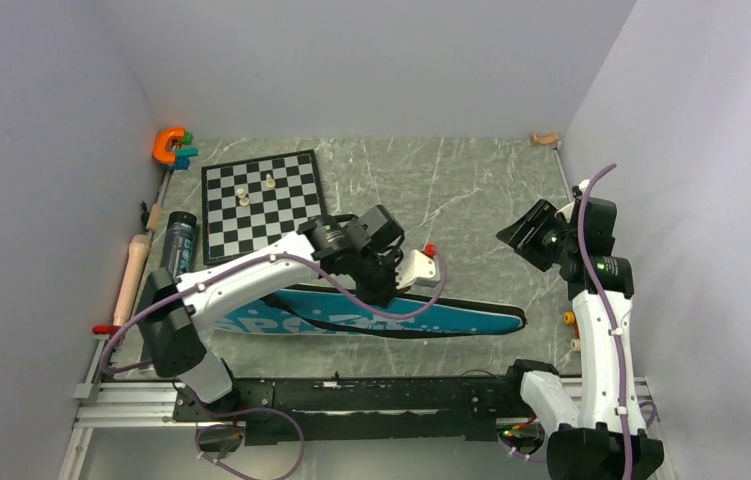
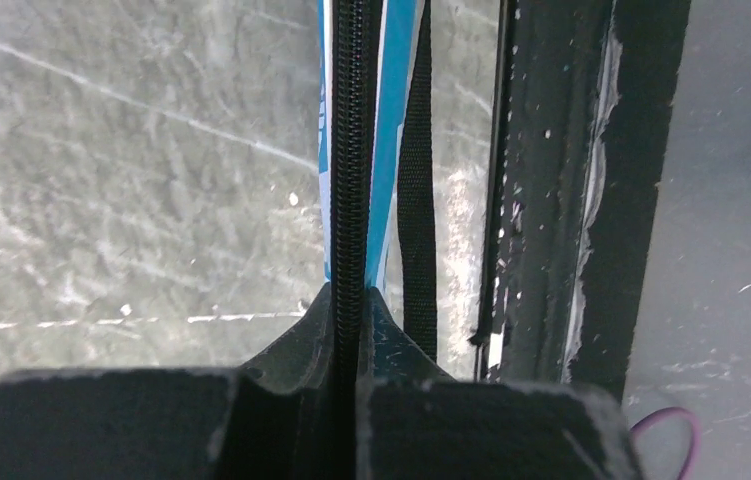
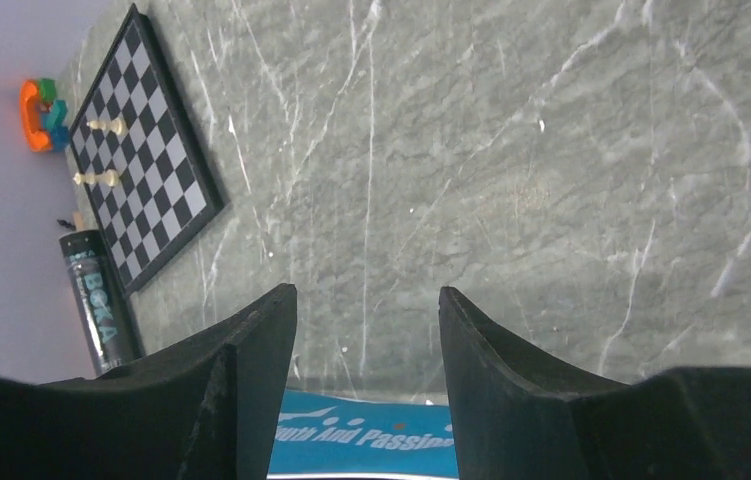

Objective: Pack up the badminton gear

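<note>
The blue bag (image 1: 471, 320) is held up on its edge across the near half of the table, and its white lettering shows in the right wrist view (image 3: 371, 430). My left gripper (image 1: 383, 290) is holding up the bag's middle. In the left wrist view the left gripper (image 2: 349, 295) is shut on the bag's black zipper edge (image 2: 349, 150), with blue fabric (image 2: 391, 150) beside it. My right gripper (image 1: 523, 232) hangs open above the table at the right, and nothing lies between the jaws of the right gripper (image 3: 366, 300). The black tube (image 1: 179, 243) lies by the left wall. A beige handle (image 1: 133, 272) lies beside it. Shuttlecocks are out of view.
A chessboard (image 1: 259, 203) with two pale pieces sits at the back left, also seen from the right wrist (image 3: 141, 150). An orange clamp (image 1: 169, 146) is in the far left corner. A black strap (image 2: 416, 200) trails off the bag near the black rail (image 1: 371, 395).
</note>
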Controlling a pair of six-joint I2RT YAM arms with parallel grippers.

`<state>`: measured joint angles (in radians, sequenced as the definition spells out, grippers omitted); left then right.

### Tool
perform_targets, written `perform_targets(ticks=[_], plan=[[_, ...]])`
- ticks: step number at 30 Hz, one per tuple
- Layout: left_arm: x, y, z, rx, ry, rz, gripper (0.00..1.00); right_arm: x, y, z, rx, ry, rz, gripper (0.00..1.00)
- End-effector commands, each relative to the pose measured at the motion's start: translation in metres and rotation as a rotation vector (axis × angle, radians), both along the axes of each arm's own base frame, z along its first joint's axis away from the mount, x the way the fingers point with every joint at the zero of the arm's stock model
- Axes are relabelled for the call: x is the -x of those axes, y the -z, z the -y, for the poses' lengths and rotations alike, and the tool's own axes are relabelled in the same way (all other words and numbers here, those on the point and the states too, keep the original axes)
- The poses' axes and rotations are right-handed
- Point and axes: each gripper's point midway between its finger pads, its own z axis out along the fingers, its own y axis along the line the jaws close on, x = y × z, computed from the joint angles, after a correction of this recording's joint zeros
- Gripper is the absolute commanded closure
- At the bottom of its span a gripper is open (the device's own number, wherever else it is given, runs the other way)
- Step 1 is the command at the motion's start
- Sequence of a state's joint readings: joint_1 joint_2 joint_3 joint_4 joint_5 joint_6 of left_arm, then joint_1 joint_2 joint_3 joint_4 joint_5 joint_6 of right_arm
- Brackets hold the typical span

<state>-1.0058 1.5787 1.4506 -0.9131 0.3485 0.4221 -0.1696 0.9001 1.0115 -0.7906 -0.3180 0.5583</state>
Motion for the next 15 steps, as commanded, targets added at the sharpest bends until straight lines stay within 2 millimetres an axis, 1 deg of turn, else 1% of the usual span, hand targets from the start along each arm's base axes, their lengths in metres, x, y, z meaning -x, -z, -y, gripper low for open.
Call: perform_targets(ticks=[1,3,5,7,10,13,15], plan=[[0.005,-0.027,0.045,0.173,0.010,-0.096,1.00,-0.010,-0.005,-0.006,-0.036,-0.024,0.074,0.43],[-0.008,-0.020,0.053,0.198,-0.038,-0.088,1.00,-0.010,0.003,-0.009,-0.057,-0.028,0.071,0.43],[-0.029,-0.018,0.063,0.245,-0.144,-0.100,1.00,-0.011,0.011,-0.010,-0.065,-0.029,0.064,0.43],[-0.050,-0.013,0.069,0.257,-0.241,-0.152,1.00,-0.011,0.017,-0.011,-0.070,-0.032,0.051,0.43],[-0.074,0.000,0.071,0.233,-0.336,-0.195,1.00,-0.015,0.022,-0.014,-0.077,-0.038,0.043,0.43],[-0.091,0.012,0.071,0.259,-0.396,-0.171,1.00,-0.020,0.030,-0.019,-0.077,-0.051,0.028,0.43],[-0.095,0.021,0.071,0.254,-0.408,-0.158,1.00,-0.024,0.033,-0.024,-0.075,-0.062,0.020,0.44]])
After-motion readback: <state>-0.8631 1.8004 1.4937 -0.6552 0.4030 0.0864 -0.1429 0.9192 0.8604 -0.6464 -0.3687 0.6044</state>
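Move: The left hand still grips the bag by its upper, zipped edge, and the bag's narrow tip lies about 28 cm to its right, roughly level fore and aft and 8 cm lower. Ahead lies open table, with the chessboard some 35 cm farther out and 30 cm left, and the black tube about 10 cm out and 50 cm left. From the empty, open right hand the bag tip is about 9 cm back, 5 cm right and 16 cm below. Keeping its pinch on the zipped edge, the left hand first eases about 4 cm to the right while sinking, then sweeps some 7 cm forward over the open table, about 4 cm lower by the end and turned roughly 20 degrees counter-clockwise, carrying the bag's top edge away from the base. Meanwhile the right hand, fingers still open and empty, sinks about 4 cm nearly straight down towards the bag's tip end, drifting slightly left and touching nothing. ##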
